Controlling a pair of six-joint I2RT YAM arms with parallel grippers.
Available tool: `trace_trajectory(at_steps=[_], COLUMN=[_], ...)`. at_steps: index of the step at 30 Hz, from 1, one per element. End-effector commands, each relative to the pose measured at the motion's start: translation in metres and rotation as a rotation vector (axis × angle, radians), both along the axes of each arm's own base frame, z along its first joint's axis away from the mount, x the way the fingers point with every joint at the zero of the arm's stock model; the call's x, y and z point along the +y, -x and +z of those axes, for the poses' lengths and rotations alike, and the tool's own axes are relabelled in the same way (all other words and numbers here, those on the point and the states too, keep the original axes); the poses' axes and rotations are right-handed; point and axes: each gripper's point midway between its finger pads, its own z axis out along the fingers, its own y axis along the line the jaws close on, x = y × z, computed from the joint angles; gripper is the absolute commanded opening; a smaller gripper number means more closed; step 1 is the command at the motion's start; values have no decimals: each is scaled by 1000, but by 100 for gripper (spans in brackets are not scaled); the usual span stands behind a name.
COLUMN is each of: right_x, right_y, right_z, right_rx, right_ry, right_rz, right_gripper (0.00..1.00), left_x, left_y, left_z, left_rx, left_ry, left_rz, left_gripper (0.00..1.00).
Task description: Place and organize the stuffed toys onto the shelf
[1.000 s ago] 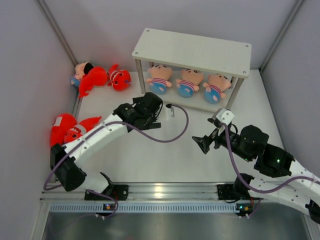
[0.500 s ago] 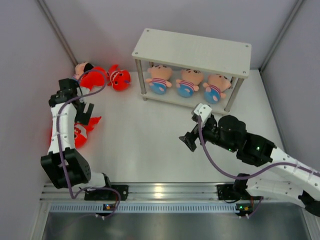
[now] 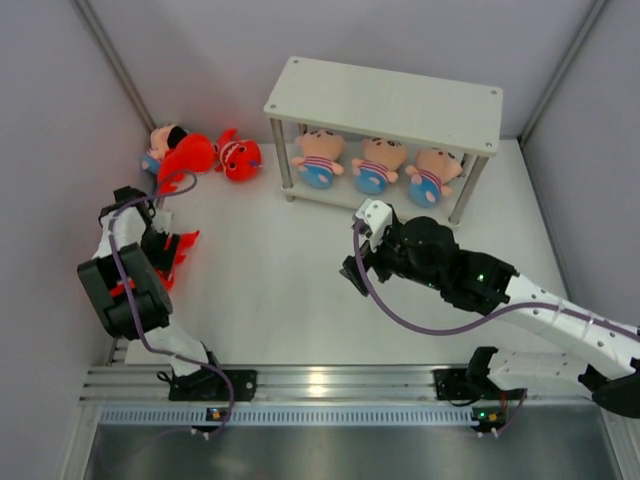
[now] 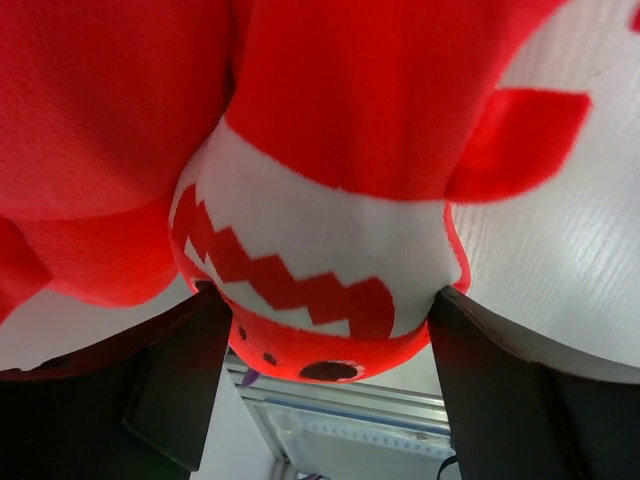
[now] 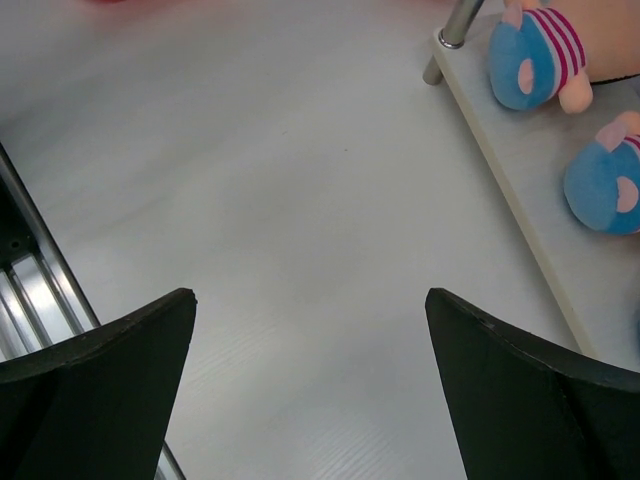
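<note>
A red shark (image 4: 330, 150) with a white toothy mouth lies at the table's left edge (image 3: 172, 255). Its snout fills the gap of my left gripper (image 4: 320, 330), and both fingers (image 4: 180, 370) touch its sides. The left gripper (image 3: 150, 250) hangs over it beside the wall. The off-white shelf (image 3: 385, 100) stands at the back, with three striped dolls (image 3: 378, 164) in a row on its lower tier. Two more red sharks (image 3: 190, 155) and a doll (image 3: 160, 140) lie at the back left. My right gripper (image 3: 352, 275) hovers open and empty (image 5: 310, 320) over bare table.
Grey walls close in the left, right and back. An aluminium rail (image 3: 320, 385) runs along the near edge. In the right wrist view the shelf's lower board (image 5: 510, 170), one metal leg (image 5: 455, 25) and two dolls (image 5: 535, 60) show at upper right.
My left arm swung from mid-table to the left wall and came down over the shark, its fingers closing in. The right arm reached forward and left toward the table's centre.
</note>
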Motion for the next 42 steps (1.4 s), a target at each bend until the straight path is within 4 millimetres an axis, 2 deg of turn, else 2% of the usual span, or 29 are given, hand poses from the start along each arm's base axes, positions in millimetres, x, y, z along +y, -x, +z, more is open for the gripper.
trace_trajectory(at_steps=[1, 2, 4, 5, 6, 7, 9, 11, 12, 13, 15, 16, 17, 18, 19, 20, 24, 27, 28, 29, 30, 31, 33, 35, 36, 37, 38, 41, 42], right_x=[8, 9, 10, 13, 15, 18, 25, 35, 38, 42, 51, 55, 49, 52, 45, 42, 40, 38, 39, 42, 45, 51, 60, 76, 85, 104, 114, 148, 157], right_y=[1, -1, -3, -5, -7, -8, -12, -17, -19, -21, -28, -31, -48, -46, -61, -65, -68, -69, -68, -67, -69, -68, -71, -70, -69, -59, -54, -42, -44], right_z=[30, 29, 29, 27, 29, 29, 29, 31, 35, 39, 57, 68, 84, 94, 100, 114, 127, 122, 119, 113, 108, 102, 94, 86, 97, 90, 97, 89, 78], right_rx=[-49, -54, -65, -65, -65, -60, -36, -12, -7, 0, 41, 61, 68, 117, 116, 93, 58, 68, 68, 77, 86, 92, 88, 76, 37, 42, 14, 38, 57], right_ry=[-65, -63, -58, -57, -60, -60, -67, -73, -86, -96, -163, -214, -265, -319, -335, -352, -336, -344, -345, -354, -357, -359, -371, -372, -403, -390, -393, -372, -355], right_rz=[19, 14, 16, 16, 12, 12, 14, 34, 38, 48, 91, 101, 82, 115, 85, 80, 75, 61, 68, 83, 79, 85, 85, 94, 113, 159, 198, 260, 262], right_gripper=[99, 99, 99, 99, 99, 99, 99, 100, 99, 99, 99, 99, 99, 99, 100, 99, 99, 99, 99, 99, 99, 99, 99, 98, 98, 98, 98, 98, 98], left_x=[12, 8, 4, 0, -5, -7, -27, -41, -59, -80, -115, -152, -166, -176, -182, -180, -179, -182, -187, -198, -207, -214, -235, -247, -253, -256, -258, -263, -263], left_y=[-14, -10, -9, -7, -10, -12, -19, -24, -26, -26, -23, -21, -23, -25, -29, -32, -36, -31, -30, -38, -31, -29, -20, -12, -5, -3, 0, 6, 7], left_z=[2, -2, -1, -1, 3, 15, 32, 65, 76, 100, 115, 131, 138, 143, 146, 146, 153, 187, 180, 202, 219, 217, 238, 245, 250, 246, 246, 245, 245], left_rx=[-74, -65, -75, -79, -104, -145, -230, -337, -388, -456, -516, -582, -602, -608, -590, -562, -425, -469, -466, -547, -617, -636, -745, -805, -839, -841, -844, -864, -867], left_ry=[1, 19, 32, 46, 68, 59, 130, 118, 166, 147, 138, 158, 174, 185, 136, 56, -262, -545, -604, -755, -857, -906, -1043, -1086, -1113, -1124, -1155, -1188, -1188], left_rz=[32, 25, 4, -8, -39, -58, -172, -308, -385, -492, -727, -881, -934, -968, -1019, -1110, -1392, -1656, -1740, -1843, -1891, -1951, -2075, -2138, -2164, -2188, -2215, -2247, -2246], left_gripper=[75, 60, 42, 18, 2, 0, 0, 0, 0, 0, 0, 0, 0, 0, 0, 0, 0, 0, 0, 0, 0, 0, 0, 0, 0, 0, 0, 0, 0])
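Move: The red shark toy lies with its head between the left hand's closing fingers; its middle is about 4 cm ahead, 3 cm right and 2 cm down. The tagged red toy is some 6 cm left and 3 cm ahead of that hand. From the right hand, the shark toy lies roughly 39 cm left, 8 cm ahead and 22 cm below; the shelf's near left post foot stands about 14 cm left and 22 cm ahead. The left fingers close on the shark toy's head and pinch it, then carry the toy about 24 cm right and 22 cm up, the wrist swinging clockwise by some 110 degrees and tilting until the fingers point forward-right. Meanwhile the right hand, fingers wide open, rises forward, then sinks while reaching left towards the toy, ending about 13 cm farther left. ##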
